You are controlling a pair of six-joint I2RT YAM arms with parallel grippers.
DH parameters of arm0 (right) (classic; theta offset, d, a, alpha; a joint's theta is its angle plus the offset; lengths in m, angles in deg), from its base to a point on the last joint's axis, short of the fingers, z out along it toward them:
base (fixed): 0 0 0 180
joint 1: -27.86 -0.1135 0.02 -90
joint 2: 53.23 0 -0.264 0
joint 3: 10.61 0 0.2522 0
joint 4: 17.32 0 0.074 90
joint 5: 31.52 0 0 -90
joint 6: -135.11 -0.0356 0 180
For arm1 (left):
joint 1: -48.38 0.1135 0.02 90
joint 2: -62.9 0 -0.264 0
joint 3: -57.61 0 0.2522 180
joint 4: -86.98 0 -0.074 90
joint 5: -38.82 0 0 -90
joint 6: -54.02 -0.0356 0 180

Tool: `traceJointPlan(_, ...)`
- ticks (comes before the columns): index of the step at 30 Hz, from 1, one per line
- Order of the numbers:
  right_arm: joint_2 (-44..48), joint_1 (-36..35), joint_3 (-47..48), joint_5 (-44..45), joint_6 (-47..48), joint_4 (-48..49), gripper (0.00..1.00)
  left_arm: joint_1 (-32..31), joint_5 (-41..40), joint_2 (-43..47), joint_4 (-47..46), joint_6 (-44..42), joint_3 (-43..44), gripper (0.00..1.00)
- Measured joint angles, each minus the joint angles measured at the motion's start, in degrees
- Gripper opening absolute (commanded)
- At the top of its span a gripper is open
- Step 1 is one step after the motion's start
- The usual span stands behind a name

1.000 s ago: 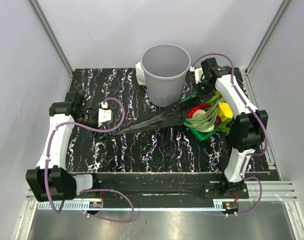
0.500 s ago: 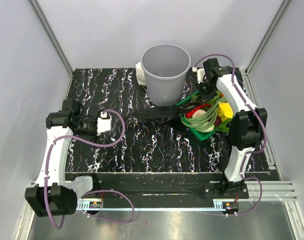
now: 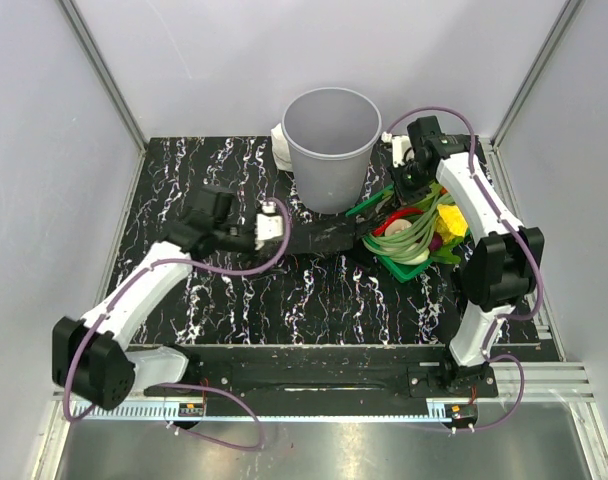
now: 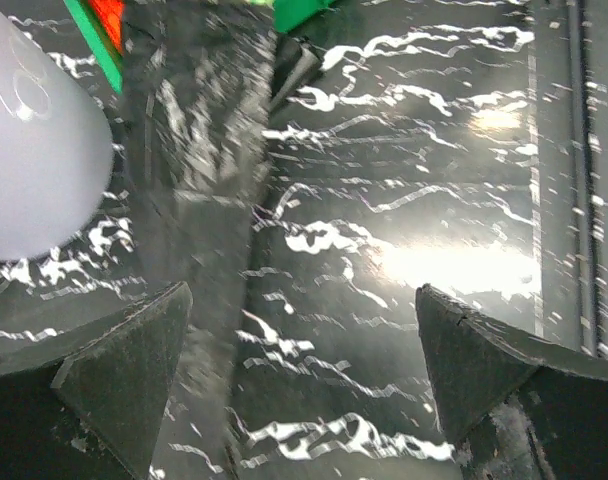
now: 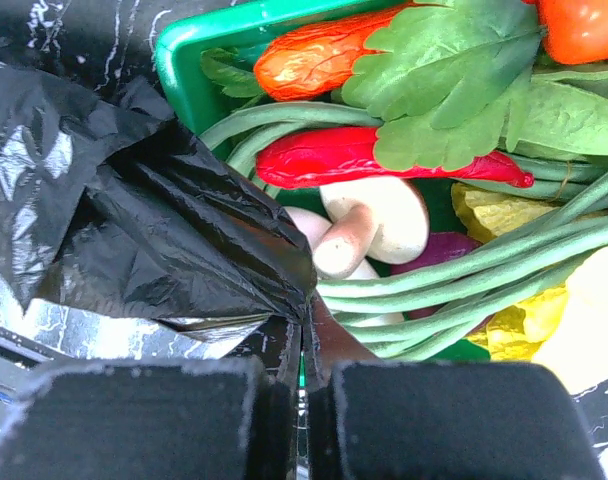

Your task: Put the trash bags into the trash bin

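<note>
The light-grey round trash bin [image 3: 331, 145] stands at the back middle of the table; its wall shows at the left of the left wrist view [image 4: 34, 160]. A black trash bag [image 3: 329, 235] lies as a narrow strip in front of the bin. One end is lifted over the green basket, where my right gripper [image 3: 402, 190] is shut on its crinkled film [image 5: 134, 230], jaws pressed together [image 5: 306, 370]. My left gripper [image 3: 284, 232] hovers wide open over the bag's left end; the strip [image 4: 199, 200] runs past its left finger [image 4: 124, 370].
A green basket [image 3: 379, 262] of vegetables sits right of the bin, under the right gripper, its rim [image 5: 184, 70] next to the bag. A small white roll [image 3: 280, 140] lies behind the bin's left side. The table is black marble-patterned [image 3: 234, 300].
My left arm has swung from the table's left side in toward the centre, to the bag's left end. The bag has drawn in shorter toward the basket. The right gripper has barely moved.
</note>
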Motion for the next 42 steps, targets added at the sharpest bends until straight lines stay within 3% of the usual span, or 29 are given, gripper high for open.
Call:
traceJointPlan(6,2.1,-0.5,-1.3,-1.4,0.1,0.0,0.00,-11.5,-13.1,-9.1,-15.8,8.2,0.7,0.99)
traceJointPlan(17,2.2,-0.5,-2.0,-1.6,1.1,0.2,0.00,-26.6,-31.2,-17.5,-28.2,10.5,1.1,0.99)
traceJointPlan(29,-0.9,-0.6,-0.8,-1.5,1.7,0.4,0.00,-37.2,-45.7,-19.6,-38.3,9.5,-2.9,0.99)
traceJointPlan(42,-1.6,-0.6,0.1,-1.4,1.7,0.5,0.00,-41.6,-57.2,-22.9,-45.2,10.3,-6.0,0.99)
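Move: Ahead and to the right of the open left hand lies the black trash bag: its middle is about 11 cm right, 4 cm farther out and some 14 cm lower. The trash bin stands roughly 14 cm ahead and 8 cm right of this hand, the green basket about 26 cm right and 7 cm ahead. From the right hand, which already pinches one end, the bag's middle is some 13 cm left, 7 cm back and 10 cm below. Sweeping right about 15 cm and sinking some 9 cm, the left hand goes over the stretched bag, first reaching out a little, then easing back. Its wrist turns some 30 degrees, bringing the fingers from pointing right to forward-right and steeper down; they stay wide open. The right hand keeps its pinch on the bag's end, nearly still above the basket. ##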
